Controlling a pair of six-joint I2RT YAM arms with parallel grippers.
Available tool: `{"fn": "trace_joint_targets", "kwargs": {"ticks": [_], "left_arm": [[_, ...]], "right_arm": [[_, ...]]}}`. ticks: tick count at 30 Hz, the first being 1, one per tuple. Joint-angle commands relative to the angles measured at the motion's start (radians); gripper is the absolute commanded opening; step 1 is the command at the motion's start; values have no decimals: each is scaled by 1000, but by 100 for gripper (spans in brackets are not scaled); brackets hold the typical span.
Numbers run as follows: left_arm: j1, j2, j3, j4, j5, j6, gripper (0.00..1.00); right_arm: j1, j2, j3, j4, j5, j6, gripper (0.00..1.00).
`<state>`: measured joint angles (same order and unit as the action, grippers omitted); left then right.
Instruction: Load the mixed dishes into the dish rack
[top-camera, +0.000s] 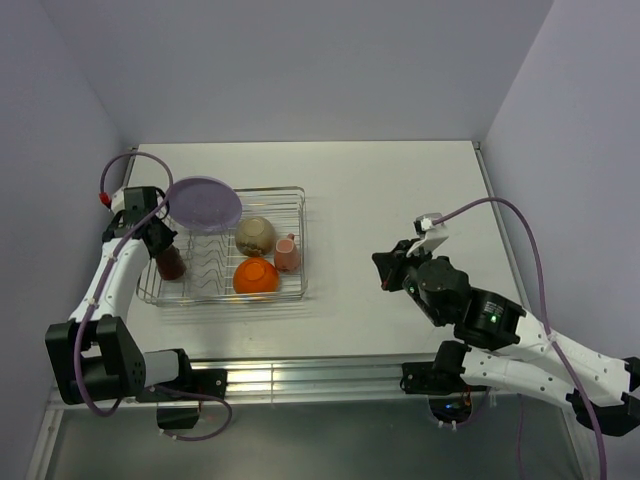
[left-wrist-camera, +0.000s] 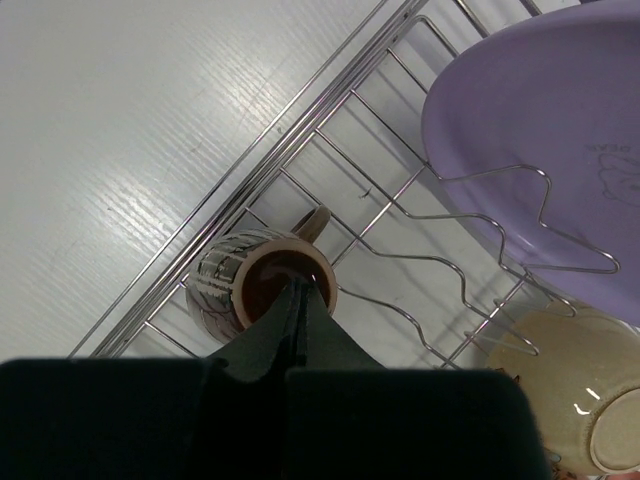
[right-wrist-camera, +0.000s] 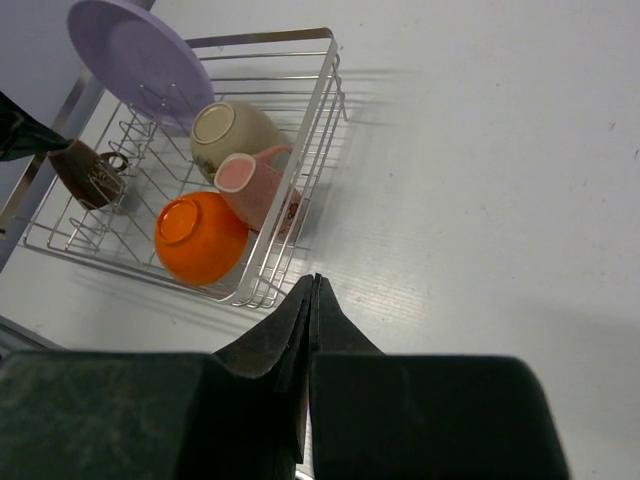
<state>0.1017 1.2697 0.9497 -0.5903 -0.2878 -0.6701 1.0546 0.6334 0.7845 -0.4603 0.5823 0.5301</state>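
Observation:
The dish rack (top-camera: 270, 189) holds all the mixed dishes. The lilac plate (top-camera: 203, 203) leans on edge at the rack's far left corner. The beige bowl (top-camera: 255, 235) and the orange bowl (top-camera: 256, 275) lie bottom up, with the pink cup (top-camera: 287, 252) bottom up beside them. The dark cup (left-wrist-camera: 240, 285) stands mouth up at the rack's left end. My left gripper (left-wrist-camera: 303, 285) is shut with nothing between its fingers, its tips over the cup's rim. My right gripper (right-wrist-camera: 313, 278) is shut and empty above the bare table, right of the rack (right-wrist-camera: 320, 120).
The white table (top-camera: 400, 200) is walled at the back and both sides. The rack sits near its left wall. The right arm's cable (top-camera: 520, 230) loops over the table's right part.

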Motion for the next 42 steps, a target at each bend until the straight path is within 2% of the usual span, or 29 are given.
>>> {"fn": "trace_joint_targets", "kwargs": {"ticks": [1,23,28,33,37,38,39,40,41,42], "left_arm": [[4,-26,-17,-2,-8,-42,0],[3,-148,-115,-83,-31,-152,1],[-2,-187,-120,-100,-22,-167,10],[-3,-228,-108,-131,-25,-183,25],[-5,-263,-91,-158,-28,-177,36],[-5,-268,-85,-178,-33,-180,44],[-5,-273,-74,-186,-37,-180,47],[-5,-285,-68,-195,-39,-180,49],[-7,-296,-63,-209,-43,-181,59],[-7,-306,-57,-213,-45,-181,64]], "right_arm": [[-5,-12,1,5,10,-5,0],[-4,-17,1,-20,-44,25,0],[-4,-23,-2,-28,-49,33,0],[-4,-20,-5,-31,-62,41,0],[-2,-3,5,-43,-65,50,14],[-4,2,7,-44,-70,48,18],[-4,6,10,-49,-73,50,22],[-4,15,18,-54,-79,51,40],[-4,23,21,-55,-82,50,47],[-4,38,25,-61,-88,54,51]]}}
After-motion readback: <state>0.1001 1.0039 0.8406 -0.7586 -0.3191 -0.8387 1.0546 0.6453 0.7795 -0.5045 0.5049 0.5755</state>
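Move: The left hand's shut fingertips are at the mouth of the brown mug, whose middle lies some 6 cm below them, about level front to back and 1 cm to the left. The purple plate stands about 11 cm ahead and 9 cm right; the beige bowl lies 7 cm ahead and 22 cm right, the orange bowl 6 cm back and 22 cm right, both about 7 cm lower. From the right hand the mug is some 50 cm left, 12 cm ahead and 19 cm below. The shut fingertips of the left hand come away from the brown mug's mouth as the hand draws straight back about 6 cm towards the near side of the rack, rising barely 1 cm late on and turning slightly counter-clockwise. Only in the last half second do its fingers spread to over half open. The right hand, over bare table, eases about 1 cm back, sinks a little and opens about halfway. ##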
